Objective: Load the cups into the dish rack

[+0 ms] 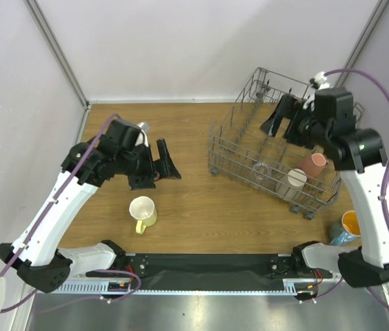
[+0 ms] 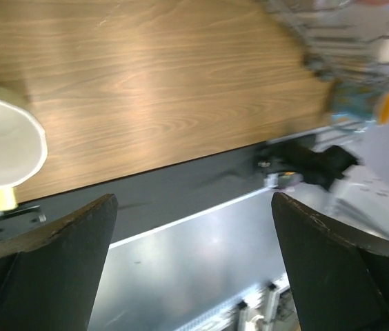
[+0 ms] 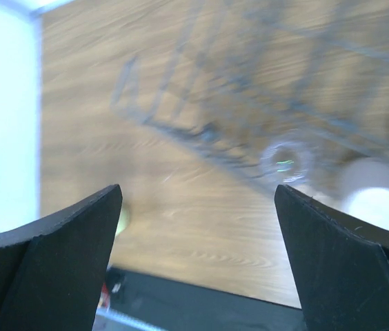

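Note:
The grey wire dish rack [image 1: 236, 148] stands on the right half of the wooden table. Inside its near end are a small clear glass [image 1: 261, 169], a beige cup [image 1: 296, 178] and a salmon-pink mug [image 1: 313, 163]. On the table at front left, a pale yellow mug [image 1: 143, 212] stands upright. A blue tumbler [image 1: 346, 226] with an orange inside sits near the table's right front corner. My left gripper [image 1: 158, 169] hovers open above and behind the yellow mug [image 2: 1, 145]. My right gripper [image 1: 284, 123] hangs open and empty over the rack [image 3: 250, 89], with the glass [image 3: 285, 160] below it.
Grey walls close in the table at the back and both sides. A black strip and a metal shelf [image 2: 201, 241] run along the near edge between the arm bases. The blue tumbler [image 2: 360, 110] shows blurred at the far right of the left wrist view.

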`<state>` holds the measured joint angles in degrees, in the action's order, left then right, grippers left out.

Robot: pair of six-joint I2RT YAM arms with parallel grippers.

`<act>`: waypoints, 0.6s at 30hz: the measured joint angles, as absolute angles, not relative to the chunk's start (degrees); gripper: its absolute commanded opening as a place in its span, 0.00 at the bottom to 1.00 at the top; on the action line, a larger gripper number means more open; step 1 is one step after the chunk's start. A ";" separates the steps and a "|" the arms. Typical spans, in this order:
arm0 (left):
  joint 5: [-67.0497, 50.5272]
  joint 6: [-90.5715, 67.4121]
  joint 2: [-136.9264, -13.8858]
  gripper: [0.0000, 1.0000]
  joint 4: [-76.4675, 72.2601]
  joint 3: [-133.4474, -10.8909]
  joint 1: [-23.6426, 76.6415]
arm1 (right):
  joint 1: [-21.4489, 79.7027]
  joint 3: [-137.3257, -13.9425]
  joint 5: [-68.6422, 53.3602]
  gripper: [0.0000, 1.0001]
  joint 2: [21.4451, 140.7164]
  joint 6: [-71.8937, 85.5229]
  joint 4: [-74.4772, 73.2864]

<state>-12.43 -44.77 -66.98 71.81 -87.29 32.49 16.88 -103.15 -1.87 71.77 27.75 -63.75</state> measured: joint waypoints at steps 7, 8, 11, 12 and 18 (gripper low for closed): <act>2.35 -50.72 -66.81 1.00 73.63 -78.94 42.54 | 26.83 -91.88 -4.95 1.00 66.61 31.68 -59.35; 3.66 -52.16 -66.67 1.00 73.78 -76.95 43.00 | 28.08 -91.83 -5.08 1.00 66.65 32.10 -59.72; 6.52 -55.05 -66.67 1.00 74.06 -72.18 43.42 | 29.63 -92.01 -4.99 1.00 66.26 32.38 -60.82; 7.51 -55.59 -66.81 1.00 74.17 -71.09 43.48 | 29.69 -92.03 -4.80 1.00 65.95 32.38 -61.63; 12.27 -56.53 -69.45 1.00 73.65 -68.12 43.86 | 26.72 -87.72 -7.27 1.00 59.35 33.61 -63.13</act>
<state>12.27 -56.53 -69.45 73.65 -68.12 43.86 26.72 -87.72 -7.27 59.35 33.61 -63.13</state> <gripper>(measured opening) 0.996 0.994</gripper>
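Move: The yellow cup, still standing on the table, is about 10 cm to the left of the left hand, level with it fore and aft, and some 25 cm below. The dish rack's left corner is about 17 cm ahead of that hand and 14 cm to its right. From the right hand, high over the rack, the yellow cup lies roughly 40 cm left, 10 cm back and 33 cm down; the clear cup in the rack is about 8 cm ahead and far below. The left hand sinks about 13 cm towards the yellow cup, easing some 4 cm left after the first stretch, while its wrist rolls about 30 degrees so that the wide-open fingers, slanting off to the right before, come to point nearly straight down, still clear above the cup. Meanwhile the right hand, also open and empty, draws back about 8 cm over the rack towards its near side, dipping a little and swinging left before easing slightly right again. ##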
